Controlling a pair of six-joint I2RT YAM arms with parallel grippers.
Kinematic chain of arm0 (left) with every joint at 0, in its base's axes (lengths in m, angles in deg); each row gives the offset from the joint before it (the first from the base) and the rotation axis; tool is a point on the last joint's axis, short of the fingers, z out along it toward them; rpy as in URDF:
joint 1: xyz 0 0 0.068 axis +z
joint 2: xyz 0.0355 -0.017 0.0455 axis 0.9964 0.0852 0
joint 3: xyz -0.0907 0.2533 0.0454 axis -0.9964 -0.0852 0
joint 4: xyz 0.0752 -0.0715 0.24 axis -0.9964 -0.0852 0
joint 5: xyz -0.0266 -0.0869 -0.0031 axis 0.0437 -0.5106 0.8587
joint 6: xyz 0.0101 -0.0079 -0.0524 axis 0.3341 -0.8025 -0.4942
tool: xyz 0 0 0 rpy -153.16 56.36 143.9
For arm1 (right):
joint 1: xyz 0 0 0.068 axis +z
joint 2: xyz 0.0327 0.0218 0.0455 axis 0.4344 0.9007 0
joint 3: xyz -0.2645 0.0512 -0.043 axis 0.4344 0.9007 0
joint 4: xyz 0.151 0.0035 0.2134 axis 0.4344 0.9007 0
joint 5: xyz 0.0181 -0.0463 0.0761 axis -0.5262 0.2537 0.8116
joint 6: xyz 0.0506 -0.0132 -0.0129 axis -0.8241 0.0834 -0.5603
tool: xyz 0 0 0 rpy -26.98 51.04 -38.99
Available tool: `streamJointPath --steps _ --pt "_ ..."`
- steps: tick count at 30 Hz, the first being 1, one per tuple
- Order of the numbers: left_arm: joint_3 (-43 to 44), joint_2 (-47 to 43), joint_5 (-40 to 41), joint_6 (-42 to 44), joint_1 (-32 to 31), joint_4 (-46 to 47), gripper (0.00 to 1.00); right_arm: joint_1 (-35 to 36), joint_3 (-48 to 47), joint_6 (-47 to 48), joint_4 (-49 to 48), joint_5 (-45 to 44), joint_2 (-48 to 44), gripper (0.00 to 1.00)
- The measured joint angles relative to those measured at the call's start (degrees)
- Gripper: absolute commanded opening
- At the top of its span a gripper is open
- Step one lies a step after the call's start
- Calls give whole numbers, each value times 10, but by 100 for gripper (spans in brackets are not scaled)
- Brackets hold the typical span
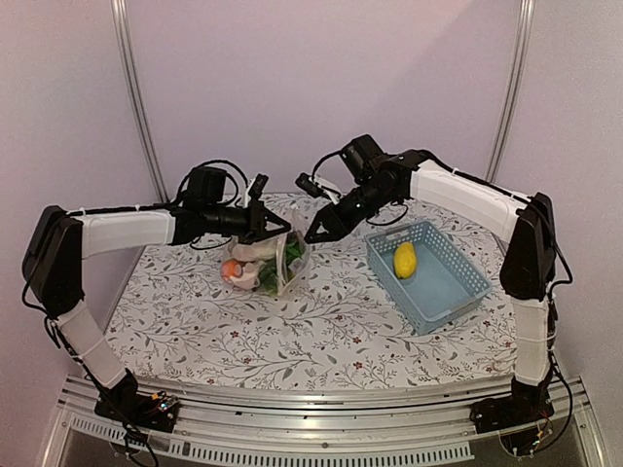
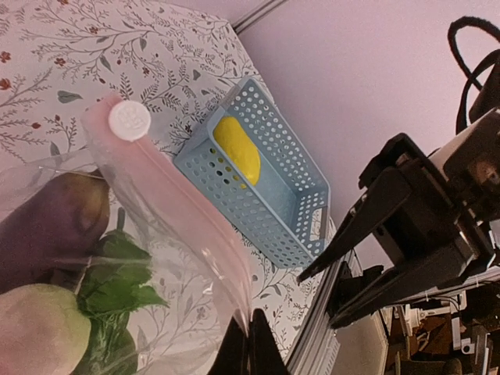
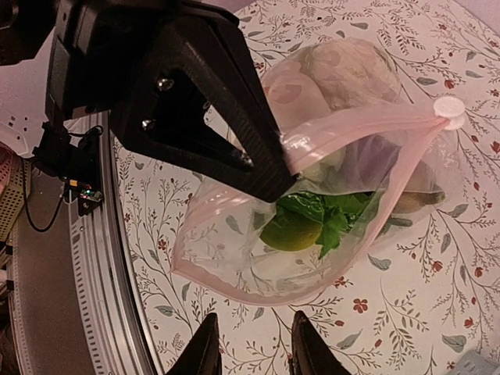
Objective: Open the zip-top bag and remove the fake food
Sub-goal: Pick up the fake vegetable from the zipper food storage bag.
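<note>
The zip-top bag [image 1: 268,261] lies mid-table with its pink zip edge lifted and its mouth gaping. My left gripper [image 2: 251,316] is shut on that pink strip [image 2: 172,211], below the white slider [image 2: 129,120]. Fake food shows through the plastic: a dark eggplant [image 2: 55,226], green leaves [image 3: 328,211], a round green piece [image 3: 291,230] and a pale cauliflower [image 3: 348,70]. My right gripper [image 3: 250,320] hangs open just outside the bag's lower lip [image 3: 234,269], with nothing between its fingers. In the top view the right gripper [image 1: 313,236] sits at the bag's right side.
A light-blue slotted basket [image 1: 443,282] stands to the right of the bag, holding one yellow toy fruit [image 1: 404,259]. The table wears a floral cloth [image 1: 292,336]. A metal rail [image 1: 321,433] runs along the near edge.
</note>
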Motion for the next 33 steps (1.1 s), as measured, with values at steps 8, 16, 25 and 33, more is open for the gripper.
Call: streamJointPath --steps 8,16,25,33 --pt "-19 -1 -11 -27 0 57 0 29 -42 -104 -34 23 82 28" --pt "-75 -9 -13 -103 0 162 0 28 -56 -193 -50 -38 134 35" --pt "-103 0 -12 -183 -7 268 0 27 -67 -301 -79 -53 149 66" --pt "-103 35 -15 -207 -28 313 0 20 -83 -382 -101 -33 201 71"
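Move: The leafy greens sit just inside the bag's mouth, about 9 cm to the right hand's left, 3 cm ahead and some 12 cm below. Just beyond them lies the eggplant, roughly 8 cm ahead and 12 cm left of that hand at about the same depth; the orange vegetable is about 22 cm left and 1 cm ahead. From the left hand, pinching the bag's rim, the greens are about 11 cm down and 3 cm left, neither ahead nor back. Reach the right gripper down about 12 cm into the bag's mouth towards the leafy greens, going left first, then also forward, some 5 cm each. Roll it about 35 degrees around its own pointing line and, over the second half, spread its fingers from partly to well open. Keep the left fingers pinched on the rim, tip them up about 15 degrees and finally draw them slightly right. ##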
